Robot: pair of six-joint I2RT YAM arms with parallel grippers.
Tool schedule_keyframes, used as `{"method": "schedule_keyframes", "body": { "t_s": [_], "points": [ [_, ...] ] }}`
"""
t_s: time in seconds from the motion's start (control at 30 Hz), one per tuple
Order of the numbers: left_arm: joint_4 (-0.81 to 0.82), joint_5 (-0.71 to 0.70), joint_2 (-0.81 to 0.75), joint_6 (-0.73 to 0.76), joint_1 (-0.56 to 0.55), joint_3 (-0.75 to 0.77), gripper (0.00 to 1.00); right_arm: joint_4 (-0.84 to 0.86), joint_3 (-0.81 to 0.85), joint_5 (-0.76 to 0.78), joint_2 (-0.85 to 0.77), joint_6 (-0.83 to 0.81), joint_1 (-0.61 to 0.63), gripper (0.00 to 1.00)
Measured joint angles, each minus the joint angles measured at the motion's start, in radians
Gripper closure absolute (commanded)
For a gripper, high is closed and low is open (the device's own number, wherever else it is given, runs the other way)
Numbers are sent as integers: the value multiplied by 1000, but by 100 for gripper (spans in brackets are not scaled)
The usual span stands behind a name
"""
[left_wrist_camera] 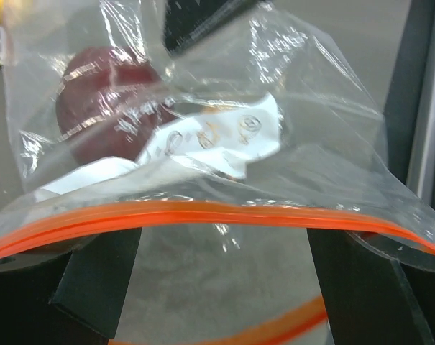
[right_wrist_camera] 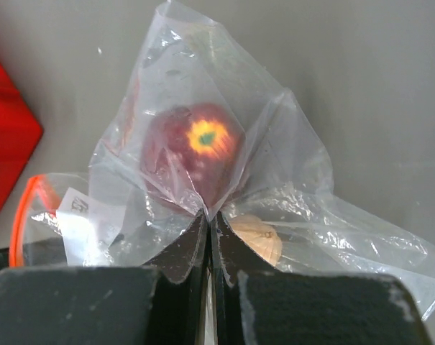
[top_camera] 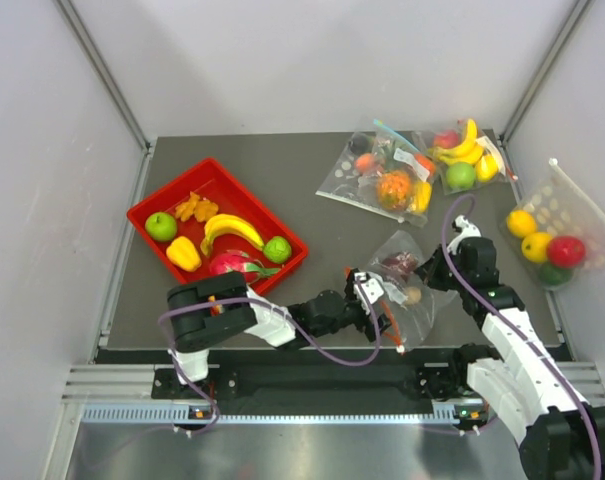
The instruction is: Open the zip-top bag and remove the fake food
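Note:
The zip-top bag [top_camera: 407, 285] lies near the front edge, clear, with an orange-red zip strip [left_wrist_camera: 203, 214] and a white label [left_wrist_camera: 217, 140]. Its mouth gapes. My left gripper [top_camera: 372, 298] is open wide at that mouth, and the upper strip runs across both fingers [left_wrist_camera: 95, 277]. My right gripper [top_camera: 435, 272] is shut on a pinch of plastic at the bag's other end [right_wrist_camera: 210, 215]. Inside the bag are a dark red apple [right_wrist_camera: 192, 154] and a small beige piece [right_wrist_camera: 259, 236]. Two green apples [top_camera: 162, 226], orange segments [top_camera: 195, 208] and a yellow piece [top_camera: 183, 253] lie in the red tray [top_camera: 147, 205].
The tray also holds a banana [top_camera: 232, 230] and a pink dragon fruit [top_camera: 232, 265]. Two other filled bags [top_camera: 377, 175] [top_camera: 467, 155] lie at the back right. A further bag of fruit [top_camera: 552, 235] leans at the right edge against the wall.

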Motion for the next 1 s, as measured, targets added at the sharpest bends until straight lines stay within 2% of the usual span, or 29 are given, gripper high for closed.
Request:
{"method": "schedule_keyframes", "body": {
  "t_s": [0.33,0.6,0.83,1.0],
  "points": [
    [109,-42,104,13,-1,61,1,-78,-9,132,2,21,31,100],
    [132,-35,116,14,-9,98,1,-119,7,380,147,98,251,100],
    [131,-42,116,29,-11,99,1,-108,6,410,163,145,271,100],
    [169,8,144,8,-15,99,1,-102,-6,430,149,172,283,100]
  ]
}}
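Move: The small onion in the bag lies about 6 cm right of the wide-open left fingers, some 4 cm farther out and 5 cm below; the red fruit, also inside, sits roughly 9 cm ahead of that hand and 6 cm to its right. From the right fingers, shut on the bag film, the onion is about 3 cm back, 1 cm left and 7 cm down, the red fruit 4 cm ahead, 3 cm left and 6 cm down. Downward, and slightly back, the right hand sinks about 5 cm towards the onion, still pinching the film, its fingers tipping down and its left side rolling lower by some 15 degrees. The left hand, fingers kept wide open at the orange-zipped mouth, eases some 3 cm to the right into the bag towards the onion, rising about 1 cm. ##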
